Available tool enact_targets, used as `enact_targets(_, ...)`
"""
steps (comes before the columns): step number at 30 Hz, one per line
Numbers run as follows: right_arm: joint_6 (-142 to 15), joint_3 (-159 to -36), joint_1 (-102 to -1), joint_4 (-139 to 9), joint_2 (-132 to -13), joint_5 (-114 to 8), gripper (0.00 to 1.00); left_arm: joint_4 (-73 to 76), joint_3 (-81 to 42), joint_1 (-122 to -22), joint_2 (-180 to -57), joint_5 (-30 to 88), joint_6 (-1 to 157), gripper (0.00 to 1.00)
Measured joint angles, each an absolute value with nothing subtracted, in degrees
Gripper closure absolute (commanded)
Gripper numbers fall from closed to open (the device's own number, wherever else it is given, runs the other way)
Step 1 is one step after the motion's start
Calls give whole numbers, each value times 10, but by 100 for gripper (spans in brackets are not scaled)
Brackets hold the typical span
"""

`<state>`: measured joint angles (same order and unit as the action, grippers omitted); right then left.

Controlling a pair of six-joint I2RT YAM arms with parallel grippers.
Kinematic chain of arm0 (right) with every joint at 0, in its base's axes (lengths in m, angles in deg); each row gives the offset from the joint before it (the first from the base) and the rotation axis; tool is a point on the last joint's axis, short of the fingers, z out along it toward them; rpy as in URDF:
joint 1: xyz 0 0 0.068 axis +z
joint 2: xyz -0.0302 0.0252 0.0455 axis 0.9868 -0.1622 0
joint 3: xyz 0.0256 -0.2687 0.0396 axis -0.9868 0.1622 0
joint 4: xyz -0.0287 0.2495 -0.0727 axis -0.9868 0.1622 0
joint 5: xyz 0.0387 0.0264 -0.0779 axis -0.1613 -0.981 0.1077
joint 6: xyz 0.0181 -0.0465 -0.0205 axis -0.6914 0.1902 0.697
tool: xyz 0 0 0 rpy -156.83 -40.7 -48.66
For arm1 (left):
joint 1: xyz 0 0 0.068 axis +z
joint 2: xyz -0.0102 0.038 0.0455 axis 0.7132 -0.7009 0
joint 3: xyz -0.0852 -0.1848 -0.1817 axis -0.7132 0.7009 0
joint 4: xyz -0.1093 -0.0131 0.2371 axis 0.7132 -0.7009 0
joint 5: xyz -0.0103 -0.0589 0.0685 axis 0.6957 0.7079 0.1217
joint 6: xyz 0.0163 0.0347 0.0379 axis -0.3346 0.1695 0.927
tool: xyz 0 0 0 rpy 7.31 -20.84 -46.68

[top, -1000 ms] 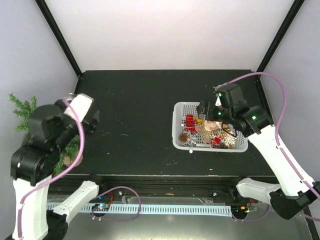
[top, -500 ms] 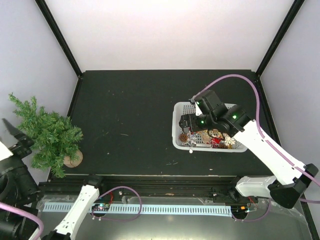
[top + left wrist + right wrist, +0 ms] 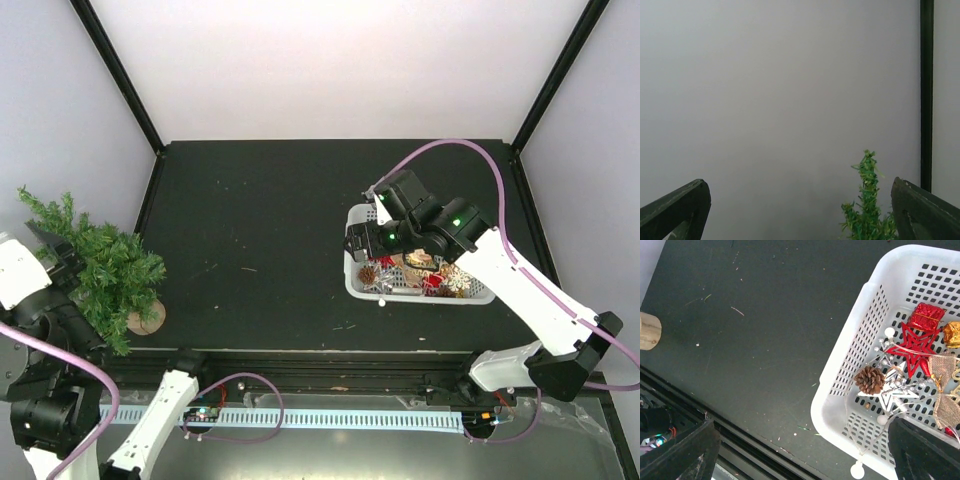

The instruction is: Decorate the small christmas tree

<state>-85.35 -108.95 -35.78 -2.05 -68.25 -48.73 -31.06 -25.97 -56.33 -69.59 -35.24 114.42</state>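
Observation:
The small christmas tree [image 3: 105, 268] stands at the table's left edge on its tan stump [image 3: 147, 319], with no ornaments showing on it. My left gripper [image 3: 60, 256] sits just left of the tree, open; in the left wrist view its fingers [image 3: 682, 210] frame a bare wall and the tree's tip [image 3: 868, 200]. My right gripper [image 3: 362, 243] hovers open over the left end of the white basket [image 3: 352, 283]. Nothing lies between its fingers [image 3: 927, 452]. Below it are a pine cone [image 3: 869, 379], a red star [image 3: 912, 342] and a white star [image 3: 892, 396].
The basket wall [image 3: 850, 365] also holds a red gift box [image 3: 926, 316], a gold ornament [image 3: 952, 334] and a burlap bow [image 3: 945, 400]. A white bead sprig [image 3: 857, 470] hangs over its near rim. The stump [image 3: 649, 330] shows far left. Black frame posts [image 3: 118, 75] rise at the back corners.
The left arm swung off the tree, dropped to the lower left, then brought its gripper up beside the tree. The right gripper moved left across the basket to its left end.

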Motion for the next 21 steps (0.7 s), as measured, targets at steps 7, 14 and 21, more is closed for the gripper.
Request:
enact_targets(7,-860,-1098,-351,-22,-686,-501,11,-262,-232,-576,-703,-360,1163,1)
enact_targets(14,-807,-1425,-214,4,-865,-507,12,-373,-272,-584,-701,-231,1143,1)
enact_targets(21,-777,-1696,-158,-50,-1020,-564,13,-555,-358,-588,-677,64,1154,2)
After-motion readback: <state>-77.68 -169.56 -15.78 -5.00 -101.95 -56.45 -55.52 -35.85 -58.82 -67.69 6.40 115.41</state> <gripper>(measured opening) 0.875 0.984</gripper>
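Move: Some 45 cm to the right hand's left and about 2 cm nearer the base stands the small christmas tree, its middle roughly 8 cm lower. The ornament basket has its middle about 15 cm right of that hand, 11 cm ahead and 22 cm down; the pine cone in it lies some 4 cm right, 7 cm ahead, 23 cm down. From the left hand the tree is about 13 cm ahead, 3 cm left and 32 cm below. Sweeping some 22 cm left and rising about 18 cm, the open right hand leaves the basket and heads towards the christmas tree, its fingers lifting and swinging counter-clockwise to point mostly left. The left hand eases forward, then swings about 10 cm right, turning roughly 40 degrees clockwise high above the tree's level, with its fingers staying wide open. ##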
